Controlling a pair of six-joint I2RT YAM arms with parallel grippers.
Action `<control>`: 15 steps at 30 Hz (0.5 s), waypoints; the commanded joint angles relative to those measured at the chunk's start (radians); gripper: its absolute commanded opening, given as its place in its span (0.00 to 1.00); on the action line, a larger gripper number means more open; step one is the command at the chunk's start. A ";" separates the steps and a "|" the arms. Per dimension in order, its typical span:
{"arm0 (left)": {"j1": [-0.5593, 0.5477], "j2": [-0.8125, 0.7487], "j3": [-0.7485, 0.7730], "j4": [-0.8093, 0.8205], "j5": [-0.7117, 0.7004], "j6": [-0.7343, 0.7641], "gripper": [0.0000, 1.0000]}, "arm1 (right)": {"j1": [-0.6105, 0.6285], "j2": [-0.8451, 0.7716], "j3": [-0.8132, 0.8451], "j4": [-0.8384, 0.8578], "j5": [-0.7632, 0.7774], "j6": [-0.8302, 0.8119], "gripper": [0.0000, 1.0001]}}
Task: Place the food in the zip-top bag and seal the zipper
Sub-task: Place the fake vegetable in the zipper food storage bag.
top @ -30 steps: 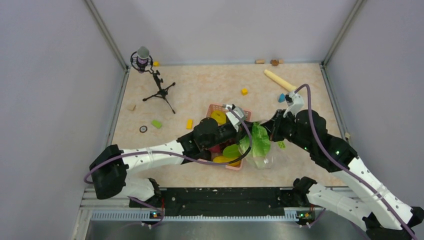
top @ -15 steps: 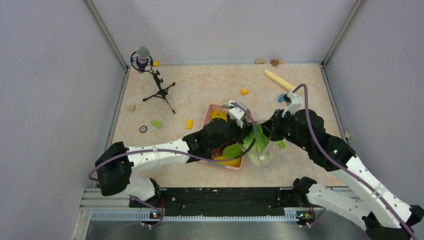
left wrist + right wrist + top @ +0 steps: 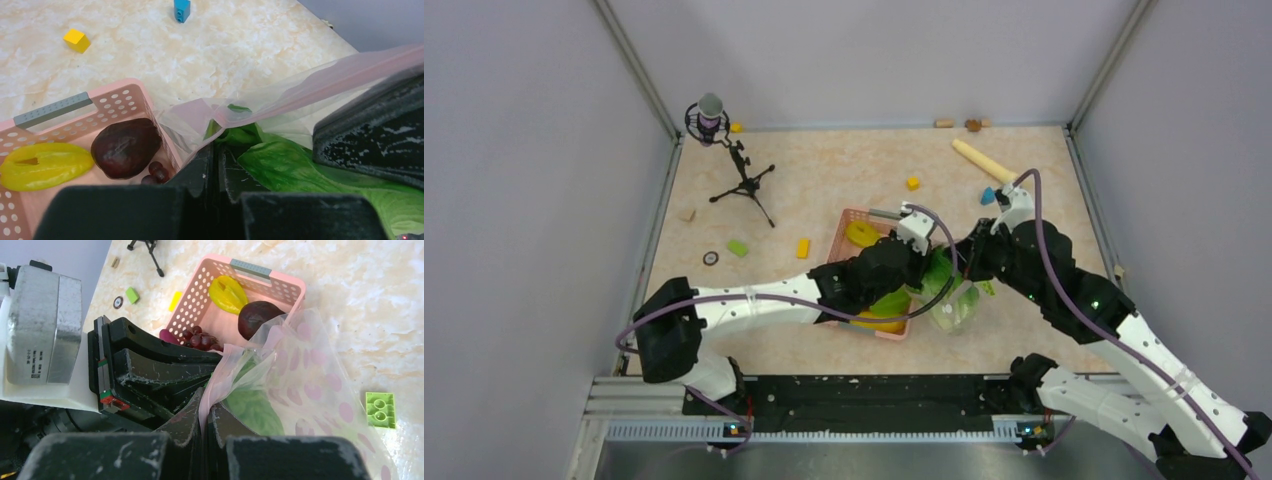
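Observation:
The zip-top bag [image 3: 959, 310] lies right of the pink basket [image 3: 849, 215] with the green lettuce head [image 3: 942, 270] inside it. My left gripper [image 3: 216, 147] is shut inside the bag's mouth, pushing the lettuce [image 3: 300, 170] in. The pinkish zipper [image 3: 340, 75] runs up to the right. My right gripper [image 3: 206, 407] is shut on the zipper edge [image 3: 215, 380], close beside the left fingers. In the basket [image 3: 200, 290] lie a yellow fruit [image 3: 227, 290], a dark purple-brown piece [image 3: 257, 317], small dark grapes [image 3: 197, 337] and a green pod [image 3: 889, 300].
A microphone on a tripod [image 3: 739, 170] stands at the back left. A beige rolling pin [image 3: 984, 160] lies at the back right. Loose blocks are scattered about: yellow [image 3: 913, 183], blue [image 3: 989, 196], green [image 3: 738, 247]. A green brick [image 3: 380, 409] lies right of the bag.
My left arm has moved down a little at the bag's mouth. The lettuce now sits lower in the bag. The right arm has barely moved.

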 commanded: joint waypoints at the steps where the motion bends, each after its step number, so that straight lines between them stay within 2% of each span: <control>1: 0.009 0.074 0.030 -0.263 -0.130 -0.048 0.00 | 0.000 -0.057 0.039 0.187 0.044 0.017 0.00; 5: 0.009 0.085 0.059 -0.300 -0.115 -0.094 0.00 | -0.001 -0.055 0.036 0.176 0.076 0.013 0.00; 6: 0.009 0.080 0.064 -0.302 -0.090 -0.101 0.04 | 0.000 -0.054 0.036 0.171 0.099 0.010 0.00; 8: 0.009 0.064 0.065 -0.295 -0.011 -0.098 0.26 | -0.001 -0.053 0.032 0.161 0.137 0.007 0.00; 12: 0.009 0.001 0.024 -0.230 0.153 -0.067 0.64 | 0.000 -0.043 0.023 0.145 0.209 0.004 0.00; 13: 0.009 -0.018 0.013 -0.210 0.169 -0.059 0.72 | 0.000 -0.041 0.020 0.138 0.224 0.005 0.00; 15: 0.009 -0.054 -0.008 -0.175 0.185 -0.050 0.81 | 0.000 -0.038 0.016 0.130 0.248 0.011 0.00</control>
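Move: The left gripper is shut on the leaf end of the lettuce at the mouth of the zip bag. The lettuce's middle hangs about 5 cm back, 4 cm to the right and 6 cm below it. The pink basket stands roughly level with the left hand, some 12 cm to its left and 16 cm down. From the right gripper, which pinches the bag's rim, the lettuce lies about 6 cm back, 3 cm left and 12 cm below. Nudge the left gripper barely half a centimetre forward at the bag mouth, then open its fingers wide to let go of the leaves, drawing it back about 2 cm while easing slightly right. Meanwhile keep the right fingers shut on the bag rim and take them some 2 cm right and 1 cm forward, dipping late and turning clockwise, away from the basket. ##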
